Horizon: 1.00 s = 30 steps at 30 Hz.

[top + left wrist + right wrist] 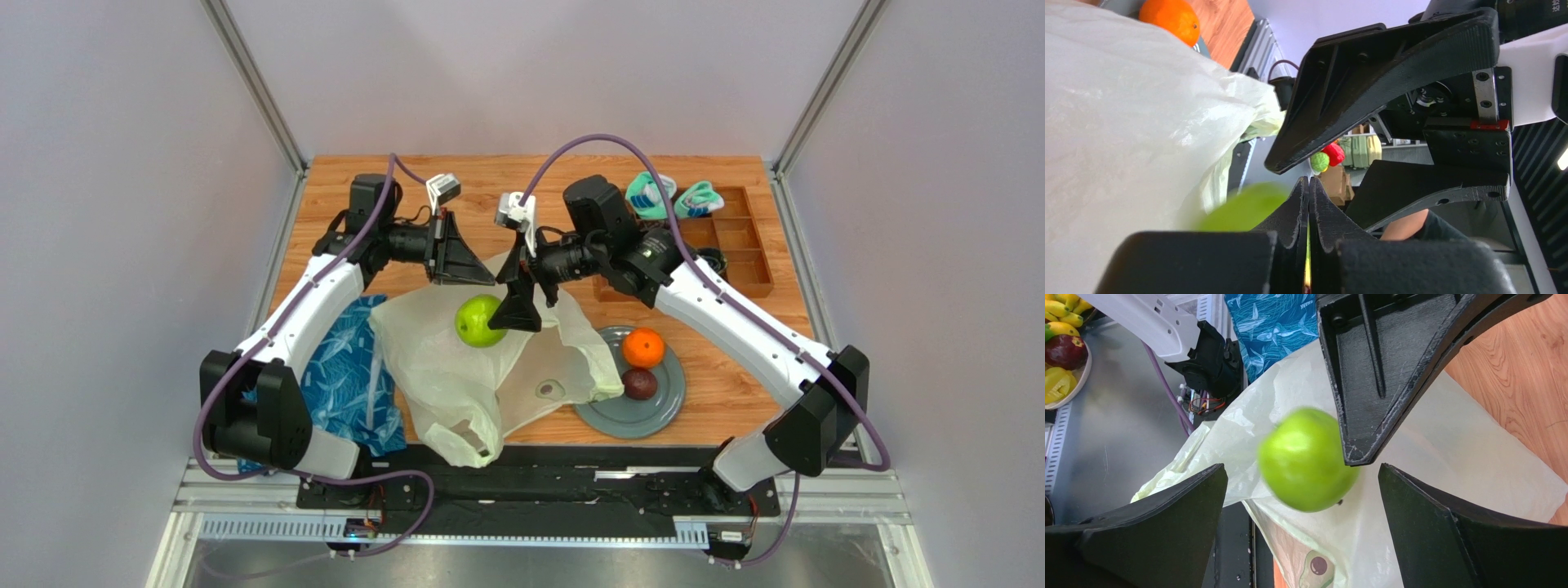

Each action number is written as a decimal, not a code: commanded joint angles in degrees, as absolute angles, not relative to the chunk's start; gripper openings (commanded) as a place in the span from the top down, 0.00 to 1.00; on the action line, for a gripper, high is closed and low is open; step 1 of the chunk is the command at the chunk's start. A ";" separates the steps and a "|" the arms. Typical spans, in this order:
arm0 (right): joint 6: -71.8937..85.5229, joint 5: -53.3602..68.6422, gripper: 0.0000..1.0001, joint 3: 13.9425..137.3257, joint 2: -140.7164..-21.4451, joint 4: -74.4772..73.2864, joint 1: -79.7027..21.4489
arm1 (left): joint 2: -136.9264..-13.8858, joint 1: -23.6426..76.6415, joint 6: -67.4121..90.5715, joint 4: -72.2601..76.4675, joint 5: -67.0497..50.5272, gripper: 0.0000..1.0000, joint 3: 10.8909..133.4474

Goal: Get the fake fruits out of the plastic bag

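A glossy green apple (478,321) is in mid-air above the pale yellow-green plastic bag (429,368), and it looks blurred in the right wrist view (1306,459). My right gripper (513,312) stands open just right of it, a finger on each side of the apple (1303,468). My left gripper (488,284) is shut, its tip (1352,456) above the bag beside the apple. No bag film shows between its tips (1309,184). An orange (643,348) and a dark brown-purple fruit (639,384) sit on a grey plate (613,423).
A blue patterned bag (350,368) lies under the plastic bag's left side. A wooden compartment tray (736,245) holds rolled teal-and-white socks (672,194) at the back right. The two grippers stand close together over the bag.
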State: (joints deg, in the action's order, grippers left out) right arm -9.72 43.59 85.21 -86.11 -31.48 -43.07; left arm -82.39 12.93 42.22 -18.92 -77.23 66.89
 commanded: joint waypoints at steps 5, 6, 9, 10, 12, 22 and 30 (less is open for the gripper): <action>-4.05 43.77 0.06 86.57 -87.97 -26.19 -42.98 | -81.91 12.66 45.09 -14.95 -79.36 1.00 69.87; -4.57 43.33 0.07 86.75 -88.50 -27.24 -42.89 | -82.00 12.57 45.00 -15.03 -79.37 1.00 70.05; -9.73 41.50 0.07 85.87 -88.16 -29.96 -42.80 | -81.48 10.73 43.34 -17.83 -77.71 0.93 70.40; -10.80 40.96 0.07 85.17 -87.81 -30.49 -42.72 | -81.13 10.03 40.37 -21.32 -76.83 0.79 70.49; -12.47 40.69 0.08 83.41 -86.93 -31.37 -42.63 | -80.25 7.75 36.76 -25.82 -73.85 0.70 70.66; -23.72 39.83 0.27 83.59 -94.65 -42.09 -44.29 | -77.52 3.78 33.40 -30.94 -71.99 0.43 69.96; -16.71 29.46 0.38 78.14 -98.08 -37.01 -51.50 | -69.09 2.73 32.08 -31.38 -70.66 0.42 64.52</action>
State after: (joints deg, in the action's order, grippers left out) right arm -19.33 34.61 79.07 -97.84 -40.14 -48.21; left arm -74.35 3.57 33.89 -30.98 -70.83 67.09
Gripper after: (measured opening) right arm 0.621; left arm 0.579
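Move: The green apple is in mid-air, held by no finger. From the right hand it is roughly 3 cm left, 1 cm back and 7 cm down; from the left hand some 3 cm back, 2 cm left and 8 cm down. The plastic bag's middle lies about 20 cm below the right hand, 1 cm back and 2 cm left. Still on the plate, the orange is about 24 cm right of that hand and 2 cm forward, the dark fruit 23 cm right and 4 cm back, both about 22 cm down. With no touch on the apple to be seen, the right hand nearly hovers at first, then dives about 15 cm down over the bag after it, drawing slightly back at the end. Its left-pointing fingers tip down by over 20 degrees and close partway from wide open. The empty left hand opens from shut and clears off some 5 cm leftward, swinging forward and back again as it turns slightly counter-clockwise. ##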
